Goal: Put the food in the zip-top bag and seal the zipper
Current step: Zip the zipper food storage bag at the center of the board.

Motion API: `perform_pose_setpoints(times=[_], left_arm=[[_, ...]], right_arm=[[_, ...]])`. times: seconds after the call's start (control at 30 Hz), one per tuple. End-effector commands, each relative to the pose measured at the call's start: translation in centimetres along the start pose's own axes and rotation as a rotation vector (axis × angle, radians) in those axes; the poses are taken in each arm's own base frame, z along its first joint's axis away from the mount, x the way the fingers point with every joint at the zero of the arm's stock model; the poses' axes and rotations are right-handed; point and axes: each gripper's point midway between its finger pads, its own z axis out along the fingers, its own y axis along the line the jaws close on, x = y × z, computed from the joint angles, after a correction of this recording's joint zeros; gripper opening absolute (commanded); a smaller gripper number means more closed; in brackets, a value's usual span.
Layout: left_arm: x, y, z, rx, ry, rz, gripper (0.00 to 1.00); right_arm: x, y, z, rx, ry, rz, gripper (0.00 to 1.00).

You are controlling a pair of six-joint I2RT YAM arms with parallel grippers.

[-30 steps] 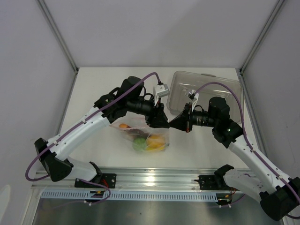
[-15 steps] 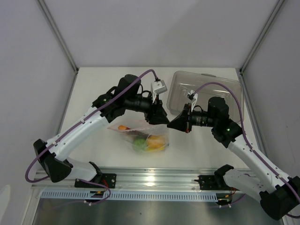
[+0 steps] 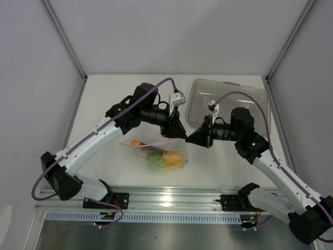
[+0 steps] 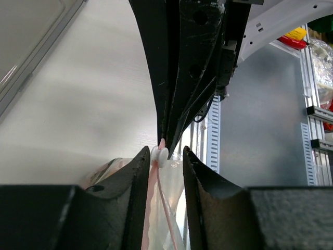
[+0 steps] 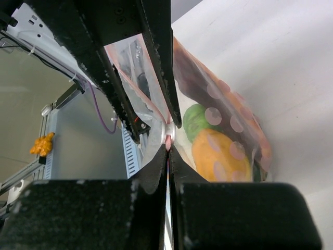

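The zip-top bag (image 3: 156,152) lies at the table's middle front, its mouth raised between the two grippers. Inside it the food shows: a green lime (image 3: 154,161) (image 5: 194,120), a yellow fruit (image 3: 175,159) (image 5: 218,156) and an orange piece (image 3: 136,140). My right gripper (image 5: 168,148) (image 3: 188,139) is shut on the pink zipper (image 4: 151,208) at the bag's right end. My left gripper (image 4: 165,154) (image 3: 178,134) straddles the same strip. The white slider (image 4: 159,155) (image 5: 169,135) sits between its tips against one finger, and a gap shows at the other.
A rigid clear tray (image 3: 229,101) stands at the back right, just behind the right wrist. A metal rail (image 3: 171,200) runs along the near table edge by the arm bases. White walls close in the left, right and back.
The left jaws have narrowed around the slider. The left wrist has shifted slightly back and left along the bag's mouth. The right gripper has held its pinch in place.
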Motion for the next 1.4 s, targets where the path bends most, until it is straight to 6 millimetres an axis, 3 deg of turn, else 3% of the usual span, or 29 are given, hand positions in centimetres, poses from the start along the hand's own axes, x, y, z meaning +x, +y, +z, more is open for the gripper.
perform_pose_setpoints(times=[0.0,0.3,0.4,0.57,0.67,0.9,1.37], left_arm=[[0.4,-0.8,0.0,0.072,0.008,0.03,0.33],[1.1,-0.4,0.2,0.061,0.031,0.006,0.18],[1.2,-0.3,0.3,0.056,0.035,0.002,0.27],[1.1,0.0,0.3,0.044,0.032,0.006,0.32],[1.2,-0.1,0.4,0.05,0.035,0.006,0.26],[0.8,0.0,0.1,0.036,0.02,0.007,0.02],[2.0,1.3,-1.1,-0.099,0.033,-0.008,0.01]], right_arm=[[-2.5,1.3,-0.4,-0.023,-0.055,-0.069,0.0],[-2.4,1.0,-0.3,-0.016,-0.056,-0.058,0.0],[-2.4,1.0,-0.3,-0.018,-0.056,-0.059,0.0],[-2.4,1.0,-0.4,-0.017,-0.056,-0.058,0.0],[-2.4,1.0,-0.4,-0.014,-0.056,-0.057,0.0],[-2.4,0.7,-0.3,0.002,-0.057,-0.045,0.0],[-3.6,-0.8,-0.8,0.079,-0.129,-0.007,0.0]])
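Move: Between the left hand's half-open fingers, about 1 cm to the right of its hand point and 1 cm below, sits the white zipper slider. The right fingertips, pinching the zipper end, are some 2 cm to the left hand's right, level fore-and-aft and 1 cm lower. The yellow food lies about level, 5 cm left and 16 cm below; the green food 14 cm left. From the right hand, the slider is about 1 cm to the left, level otherwise. Sinking about 1.5 cm over the slider, the left hand narrows its fingers, eases them open a little partway down, then shuts them to pinch the slider from both sides. The right hand keeps its closed pinch on the zipper end just beyond; once the slider is gripped, both hands shift forward together by roughly 1 cm. ##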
